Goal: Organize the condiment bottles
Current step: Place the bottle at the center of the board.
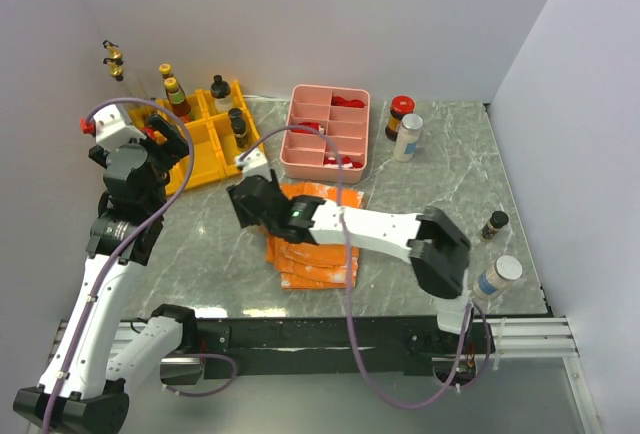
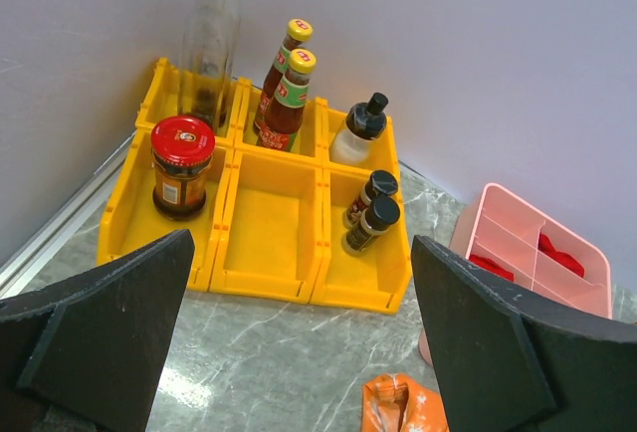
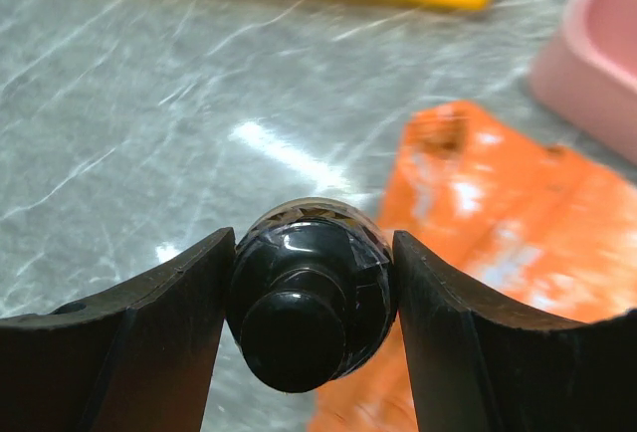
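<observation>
My right gripper (image 3: 311, 288) is shut on a small dark condiment bottle (image 3: 311, 298) with a black cap, held just above the table beside the orange cloth (image 3: 498, 213). From above, that gripper (image 1: 250, 199) is near the yellow bins (image 1: 205, 149). The bins hold a red-lidded jar (image 2: 182, 165), two tall clear bottles (image 2: 211, 54), two yellow-capped sauce bottles (image 2: 284, 94), a clear black-capped bottle (image 2: 358, 133) and two small black-capped bottles (image 2: 373, 215). The middle front bin (image 2: 269, 223) is bare. My left gripper (image 2: 299, 352) hangs open in front of the bins, holding nothing.
A pink divided tray (image 1: 328, 159) with red pieces stands behind the orange cloth (image 1: 315, 244). A red-capped jar (image 1: 401, 114) and a white bottle (image 1: 408, 137) stand right of the tray. A small dark bottle (image 1: 494, 224) and a silver-capped jar (image 1: 498, 276) stand near the right edge.
</observation>
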You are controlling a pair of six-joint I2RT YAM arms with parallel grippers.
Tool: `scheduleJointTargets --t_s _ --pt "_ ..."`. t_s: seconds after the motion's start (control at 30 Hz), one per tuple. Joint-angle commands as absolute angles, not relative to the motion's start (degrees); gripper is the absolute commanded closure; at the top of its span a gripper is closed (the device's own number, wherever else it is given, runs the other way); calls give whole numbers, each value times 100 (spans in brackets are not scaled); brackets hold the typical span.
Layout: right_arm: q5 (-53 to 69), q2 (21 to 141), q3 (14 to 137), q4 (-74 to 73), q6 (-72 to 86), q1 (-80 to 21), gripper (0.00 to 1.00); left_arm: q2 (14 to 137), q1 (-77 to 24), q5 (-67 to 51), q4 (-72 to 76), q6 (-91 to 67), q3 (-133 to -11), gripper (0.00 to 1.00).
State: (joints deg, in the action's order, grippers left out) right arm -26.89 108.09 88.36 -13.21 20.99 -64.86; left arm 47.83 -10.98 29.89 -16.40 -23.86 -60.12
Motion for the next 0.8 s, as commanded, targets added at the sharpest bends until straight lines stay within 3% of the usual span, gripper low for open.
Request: scheduleJointTargets --t_s 0.0,0.17,0.27,0.5,0.6,0.77 --pt "-2786 11240 9597 -905 1951 -6749 54 4711 -1116 3076 -1371 -2426 -5985 4" --pt "-2883 11794 9923 -923 1881 -6891 48 4729 -1116 3032 -1389 -2426 -5985 4" --pt "-2979 11944 9967 -897 1820 -6926 34 4729 -1116 2997 -1389 -2417 -5994 4" --pt "-3102 12313 10353 -1142 1784 -6926 20 4834 -1116 2848 -1389 -2434 -6003 4" --pt "-3146 12261 10406 -1274 1802 -6935 9 4947 -1116 2725 -1458 -2505 -6020 3" --pt "-3068 11515 10091 -1310 1775 -6935 2 5133 -1116 2847 -2089 -2899 -6187 4"
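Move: The right hand already holds the black-capped bottle between its fingers, and the bare bit of grey board where it will stand lies about 6 cm to its left, 2 cm back and some 12 cm below. The orange cloth's middle is roughly 14 cm to this hand's right and 1 cm farther out, the yellow tray about 28 cm ahead and 18 cm left, the pink tray 31 cm ahead and 17 cm right. From the left hand that spot is some 15 cm right, 4 cm back and 31 cm down. Keeping its grip on the bottle, the right hand carries it left and down together, about 5.5 cm each way and a couple of centimetres back, to set it on the open board just left of the orange cloth. Slowing there, it spreads its fingers from about two thirds to nearly full opening so both pads come free of the bottle, easing about a centimetre farther left and forward, then begins to rise, about 1.5 cm, with the fingers still around the cap. ##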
